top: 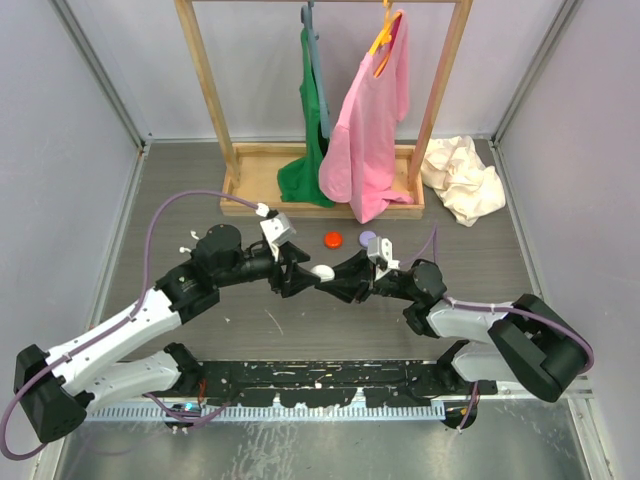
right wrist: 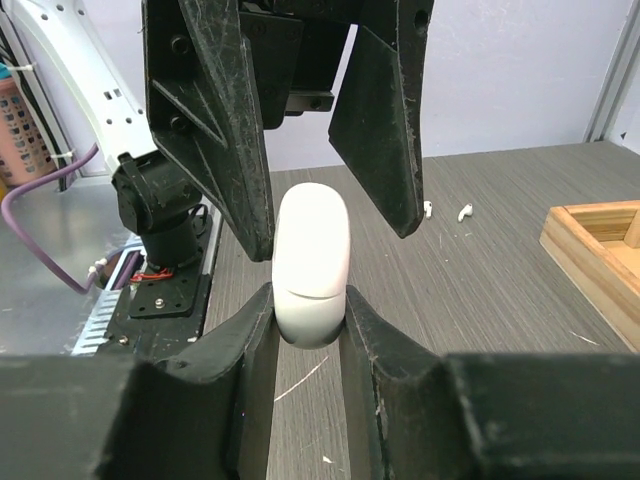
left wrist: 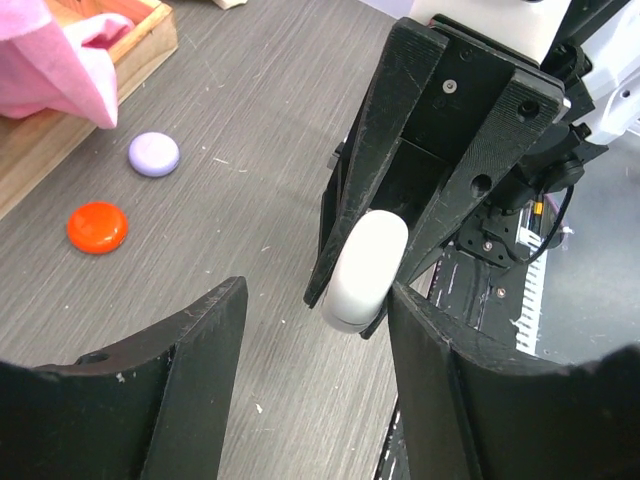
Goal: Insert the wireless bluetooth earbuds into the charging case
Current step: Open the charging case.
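The white charging case (right wrist: 312,262) is held upright above the table, lid closed, with my right gripper (right wrist: 310,300) shut on its lower half. My left gripper (left wrist: 318,300) stands open, its fingers (right wrist: 230,150) on either side of the case's upper half; one finger lies close against the case (left wrist: 366,268), the other stands apart. In the top view both grippers meet at the case (top: 322,271) in the middle of the table. Two small white earbuds (right wrist: 445,211) lie on the table to the left, beyond the left arm (top: 184,248).
A red cap (top: 333,239) and a purple cap (top: 368,237) lie just behind the grippers. A wooden clothes rack (top: 250,170) with a green and a pink shirt (top: 365,130) stands at the back, a crumpled white cloth (top: 462,178) to its right.
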You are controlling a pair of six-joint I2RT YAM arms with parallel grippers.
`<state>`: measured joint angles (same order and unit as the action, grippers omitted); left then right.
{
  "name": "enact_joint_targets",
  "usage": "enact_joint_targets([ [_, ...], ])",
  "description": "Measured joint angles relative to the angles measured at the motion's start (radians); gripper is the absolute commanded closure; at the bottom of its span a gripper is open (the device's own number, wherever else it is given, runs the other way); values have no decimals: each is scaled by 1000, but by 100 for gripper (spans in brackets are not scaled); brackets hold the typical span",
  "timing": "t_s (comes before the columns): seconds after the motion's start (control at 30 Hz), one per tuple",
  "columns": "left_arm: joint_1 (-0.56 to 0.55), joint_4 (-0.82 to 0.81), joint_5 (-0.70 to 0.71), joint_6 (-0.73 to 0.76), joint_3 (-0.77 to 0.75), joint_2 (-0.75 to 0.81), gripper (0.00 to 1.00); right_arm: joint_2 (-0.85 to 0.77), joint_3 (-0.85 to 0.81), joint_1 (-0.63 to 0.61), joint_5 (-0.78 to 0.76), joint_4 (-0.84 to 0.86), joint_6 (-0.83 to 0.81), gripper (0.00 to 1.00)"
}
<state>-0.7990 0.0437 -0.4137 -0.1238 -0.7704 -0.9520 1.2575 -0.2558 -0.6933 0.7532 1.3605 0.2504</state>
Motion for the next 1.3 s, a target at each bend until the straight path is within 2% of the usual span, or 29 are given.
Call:
enact_joint_targets([
  [0.63,1,43,124,-27,-34,22,33,34,9,-39,7,1,-48,89],
  [0.93,1,44,166,-38,-34,24,17,35,15,-39,-18,0,-64,90],
  [1.13,1,88,300,-68,-34,42,9,52,38,-39,-114,0,-90,91],
  [1.3,1,158,481,-107,-34,46,3,113,43,-39,-164,9,-109,91],
])
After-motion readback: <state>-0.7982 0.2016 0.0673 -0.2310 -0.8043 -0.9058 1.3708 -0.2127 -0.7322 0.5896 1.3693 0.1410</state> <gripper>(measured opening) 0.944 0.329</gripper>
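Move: The charging case, still shut, lies about 2 cm to the right of the left hand and 1 cm back, almost level with it, its lid beside the rear fingertip. The right hand holds the case by its lower half, with the case's middle roughly 2 cm to that hand's left and at its depth. On the table, some 22 cm below the left hand, the red disc lies 15 cm ahead and 5 cm right, and the purple disc 16 cm ahead and 13 cm right. With its rear fingertip already against the lid's edge, the left hand works forward and slightly up about 2 cm to lever the lid forward, then swings off forward and left by another 5 cm or so, turning nearly 30 degrees counter-clockwise, dipping again and spreading its fingers almost fully as they leave the case. The right hand keeps its pinch on the case's lower half, easing a little down and back at first, then lowering the case to about 4 cm below where it began and carrying it some 2 cm forward, with a slight clockwise turn. ##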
